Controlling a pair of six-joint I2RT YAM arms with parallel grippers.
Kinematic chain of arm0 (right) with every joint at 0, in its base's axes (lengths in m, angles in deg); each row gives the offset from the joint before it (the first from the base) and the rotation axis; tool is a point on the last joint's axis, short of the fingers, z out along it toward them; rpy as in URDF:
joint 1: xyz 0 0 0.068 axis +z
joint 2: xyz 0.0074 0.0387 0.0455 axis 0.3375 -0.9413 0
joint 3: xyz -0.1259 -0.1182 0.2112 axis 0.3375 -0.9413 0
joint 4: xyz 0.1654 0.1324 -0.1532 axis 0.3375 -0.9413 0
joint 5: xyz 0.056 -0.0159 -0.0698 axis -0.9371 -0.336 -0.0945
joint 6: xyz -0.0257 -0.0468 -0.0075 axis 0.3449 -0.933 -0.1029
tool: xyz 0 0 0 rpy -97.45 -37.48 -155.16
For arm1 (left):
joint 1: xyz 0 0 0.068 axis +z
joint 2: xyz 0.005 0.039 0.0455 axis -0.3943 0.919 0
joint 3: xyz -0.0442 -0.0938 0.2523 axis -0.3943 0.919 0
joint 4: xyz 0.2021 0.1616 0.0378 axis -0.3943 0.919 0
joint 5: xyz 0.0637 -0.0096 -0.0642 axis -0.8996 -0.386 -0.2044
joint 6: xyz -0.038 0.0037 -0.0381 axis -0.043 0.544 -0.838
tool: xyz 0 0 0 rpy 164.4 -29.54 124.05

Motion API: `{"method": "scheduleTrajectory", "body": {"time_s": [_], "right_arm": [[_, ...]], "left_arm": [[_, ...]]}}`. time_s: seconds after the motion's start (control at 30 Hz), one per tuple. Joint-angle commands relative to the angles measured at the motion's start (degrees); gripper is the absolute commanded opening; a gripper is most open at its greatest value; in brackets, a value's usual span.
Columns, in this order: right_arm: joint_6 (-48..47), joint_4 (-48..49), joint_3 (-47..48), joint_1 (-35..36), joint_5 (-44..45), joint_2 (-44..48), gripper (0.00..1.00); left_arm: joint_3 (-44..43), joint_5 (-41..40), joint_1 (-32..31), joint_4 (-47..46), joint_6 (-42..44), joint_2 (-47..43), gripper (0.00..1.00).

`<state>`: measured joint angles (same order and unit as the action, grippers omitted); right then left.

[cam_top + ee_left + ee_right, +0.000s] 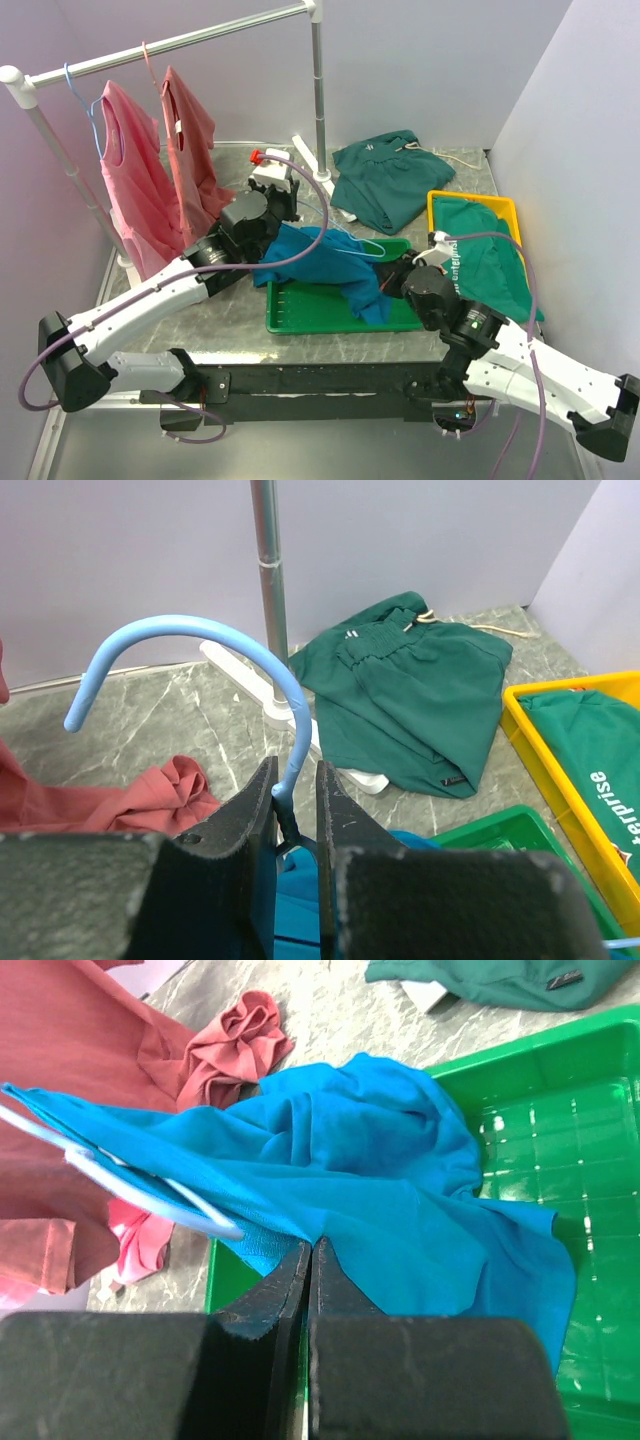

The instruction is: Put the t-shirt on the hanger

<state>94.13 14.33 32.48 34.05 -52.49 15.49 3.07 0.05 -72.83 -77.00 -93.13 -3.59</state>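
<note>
The teal-blue t-shirt (325,258) lies bunched over the left part of the green tray (310,310), with one part lifted and stretched. The light-blue wire hanger (205,640) has its hook curving up. My left gripper (295,772) is shut on its dark twisted neck, above the shirt's left end (278,228). One hanger arm (150,1195) runs inside the raised fabric. My right gripper (311,1247) is shut, pinching the t-shirt's (330,1170) edge, at the tray's right side (392,272).
A dark green garment (385,180) lies at the back by the rack's right pole (318,90). A yellow tray (436,205) holds a green printed shirt (490,265). Pink tops (135,175) hang on the rail at left, and their hems bunch on the table (175,785).
</note>
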Motion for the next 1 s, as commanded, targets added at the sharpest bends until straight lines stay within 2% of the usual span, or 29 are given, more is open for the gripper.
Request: {"method": "scheduleTrajectory", "body": {"time_s": [0.0, 0.3, 0.47, 0.57, 0.87, 0.97], "right_arm": [[-2.09, -5.33, 1.42, -2.27, 1.30, 1.42, 0.00], [-4.20, -13.59, 8.27, -2.54, 3.23, 4.84, 0.00], [-4.82, -15.09, 10.56, -2.54, 2.70, 5.63, 0.00], [-5.69, -17.03, 12.58, -2.54, 4.37, 5.64, 0.00], [-9.73, -21.69, 21.54, -2.54, 5.26, 2.13, 0.00], [-11.76, -21.34, 25.14, -2.54, 2.10, -1.55, 0.00]], "left_arm": [[0.98, -3.64, 0.56, -2.84, 5.12, -2.26, 0.01], [3.79, -5.49, 0.65, -5.39, 5.91, -2.87, 0.01], [4.59, -6.11, 0.56, -6.10, 5.91, -2.43, 0.01], [6.26, -6.54, 0.56, -7.76, 8.45, -3.05, 0.01], [8.11, -8.13, 0.47, -9.79, 11.89, -3.66, 0.01], [7.67, -8.57, -0.66, -10.92, 12.50, -2.88, 0.01]]}}
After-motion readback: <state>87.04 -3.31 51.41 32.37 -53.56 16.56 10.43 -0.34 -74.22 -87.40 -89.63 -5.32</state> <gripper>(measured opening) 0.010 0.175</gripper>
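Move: My right hand pinches the t-shirt by its opening. The hanger's right end, which the cloth must go over, lies only about 3 cm ahead, 2 cm left and 3 cm above. From that hand the green tray is centred some 8 cm left, 3 cm ahead and 18 cm down; the yellow bin is roughly 25 cm right and 12 cm ahead. From my left hand, holding the hanger below its hook, that end is about 18 cm right, 8 cm back and 11 cm down. With my fingers kept shut on the t-shirt, I draw the cloth a little to the right, then lift it about 8 cm while easing some 3 cm right in all, up past the hanger's right end and away from the tray. My left hand keeps its hold on the hanger almost in place, tipping up only slightly. ##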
